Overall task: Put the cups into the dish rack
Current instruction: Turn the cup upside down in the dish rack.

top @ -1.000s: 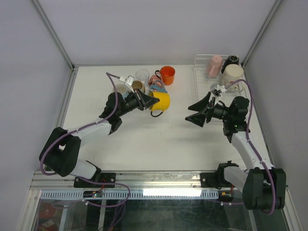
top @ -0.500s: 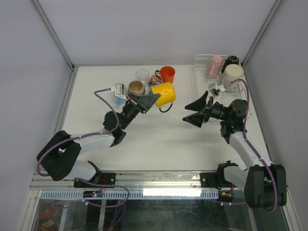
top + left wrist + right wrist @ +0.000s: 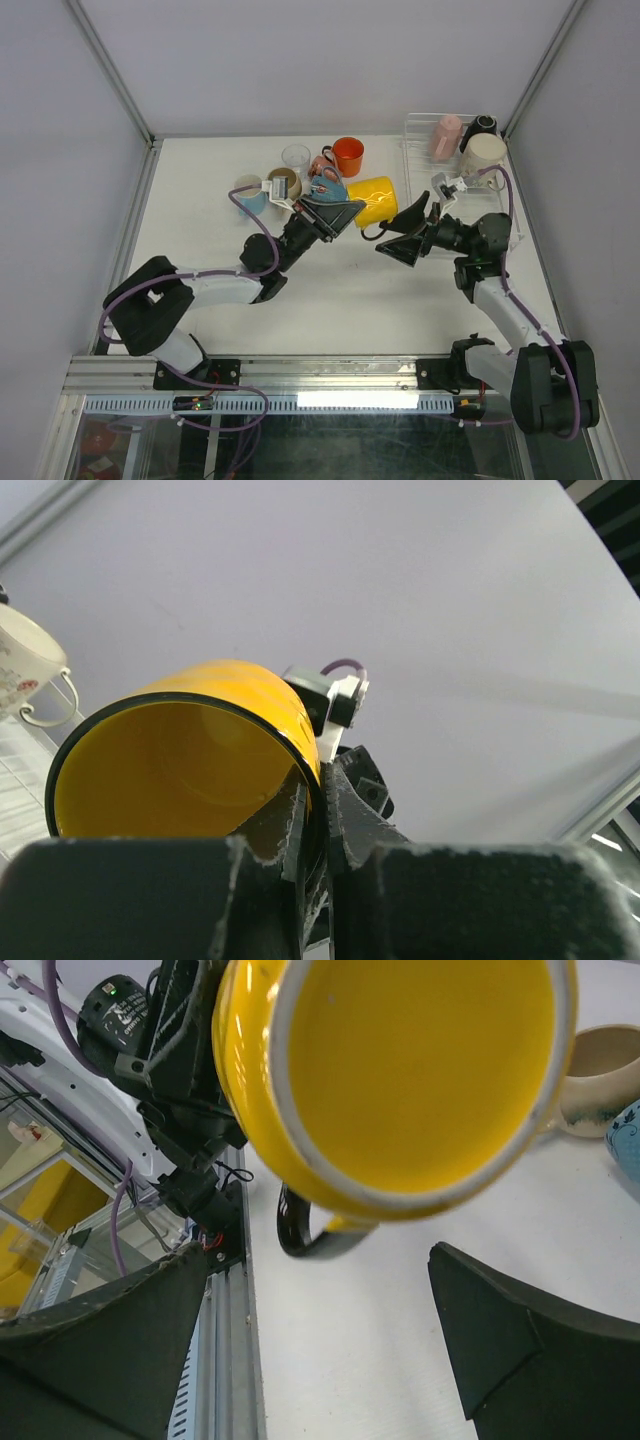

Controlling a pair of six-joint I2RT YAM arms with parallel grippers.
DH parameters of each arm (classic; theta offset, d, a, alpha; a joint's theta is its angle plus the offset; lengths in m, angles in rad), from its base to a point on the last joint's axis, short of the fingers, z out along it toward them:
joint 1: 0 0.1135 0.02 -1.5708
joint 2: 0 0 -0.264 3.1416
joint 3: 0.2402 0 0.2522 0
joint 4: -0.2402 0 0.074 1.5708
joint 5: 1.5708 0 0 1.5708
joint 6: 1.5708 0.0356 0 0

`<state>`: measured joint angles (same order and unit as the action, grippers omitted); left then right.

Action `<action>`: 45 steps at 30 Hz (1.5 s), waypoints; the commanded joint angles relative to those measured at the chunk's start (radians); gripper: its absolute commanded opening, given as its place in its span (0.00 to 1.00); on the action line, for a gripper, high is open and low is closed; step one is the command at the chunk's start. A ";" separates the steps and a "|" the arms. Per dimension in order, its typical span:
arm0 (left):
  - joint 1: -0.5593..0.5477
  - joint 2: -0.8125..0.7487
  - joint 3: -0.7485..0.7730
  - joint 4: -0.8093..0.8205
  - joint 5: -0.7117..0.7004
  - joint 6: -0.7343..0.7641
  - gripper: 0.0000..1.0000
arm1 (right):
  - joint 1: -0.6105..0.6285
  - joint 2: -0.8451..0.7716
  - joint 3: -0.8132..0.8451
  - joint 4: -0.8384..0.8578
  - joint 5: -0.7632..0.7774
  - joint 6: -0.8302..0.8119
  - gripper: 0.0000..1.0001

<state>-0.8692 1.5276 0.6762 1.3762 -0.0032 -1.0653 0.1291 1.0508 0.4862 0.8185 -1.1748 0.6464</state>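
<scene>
My left gripper (image 3: 352, 210) is shut on the rim of a yellow cup (image 3: 376, 198) with a black handle, held on its side above the table's middle. In the left wrist view one finger is inside the yellow cup (image 3: 180, 770) and the other outside, so the left gripper (image 3: 322, 815) pinches the wall. My right gripper (image 3: 400, 234) is open just right of the cup, its mouth facing it. From the right wrist, the yellow cup (image 3: 400, 1070) hangs beyond the right gripper (image 3: 310, 1350), not between the fingers. The clear dish rack (image 3: 415, 165) at the back right holds a pink cup (image 3: 445, 135), a black cup (image 3: 483, 125) and a beige cup (image 3: 484, 153).
Several cups stand at the table's back middle: an orange cup (image 3: 348, 155), a clear glass (image 3: 296, 155), a beige mug (image 3: 285, 182), a blue mug (image 3: 250, 192) and a pink and teal pair (image 3: 326, 176). Grey walls enclose the table.
The left arm has lifted the yellow cup and carried it right, up to the right gripper. The right gripper has opened wider and shifted slightly left.
</scene>
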 commanded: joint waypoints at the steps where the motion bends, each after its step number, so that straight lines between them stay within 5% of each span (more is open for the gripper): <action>1: -0.032 0.020 0.095 0.251 -0.019 0.029 0.00 | 0.016 -0.035 -0.003 0.096 0.034 0.050 0.94; 8: -0.065 0.072 0.126 0.306 -0.018 0.051 0.00 | 0.032 -0.039 0.004 0.056 0.072 0.086 0.76; 16: -0.091 0.105 0.148 0.344 -0.017 0.065 0.00 | 0.032 -0.049 -0.009 0.097 0.096 0.142 0.69; 25: -0.103 0.120 0.146 0.371 -0.021 0.069 0.00 | 0.029 -0.053 -0.011 0.121 0.104 0.166 0.34; 30: -0.105 0.113 0.130 0.371 -0.021 0.075 0.00 | 0.019 -0.068 -0.011 0.125 0.106 0.175 0.02; 35: -0.105 0.112 0.124 0.370 -0.007 0.086 0.00 | -0.005 -0.079 -0.008 0.130 0.100 0.186 0.00; 42: -0.105 0.096 0.070 0.371 -0.027 0.094 0.45 | -0.029 -0.091 -0.006 0.169 0.065 0.203 0.00; 45: -0.106 0.080 0.035 0.369 -0.031 0.111 0.56 | -0.034 -0.096 -0.003 0.177 0.055 0.208 0.00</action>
<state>-0.9684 1.6547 0.7506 1.4483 -0.0223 -0.9726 0.1040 0.9981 0.4595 0.8715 -1.1042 0.8627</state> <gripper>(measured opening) 0.502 0.174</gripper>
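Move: The left hand holds the yellow cup by its rim, the cup's middle about 4 cm to its right and 1 cm ahead and above. From the open right hand that middle is roughly 4 cm ahead, 2 cm left and 6 cm up, handle hanging towards its fingers. From the right hand, the dish rack's middle is some 17 cm ahead, 24 cm right and 18 cm below. The left hand brings the yellow cup about 4 cm right, the right pinches its handle, the left opens. ##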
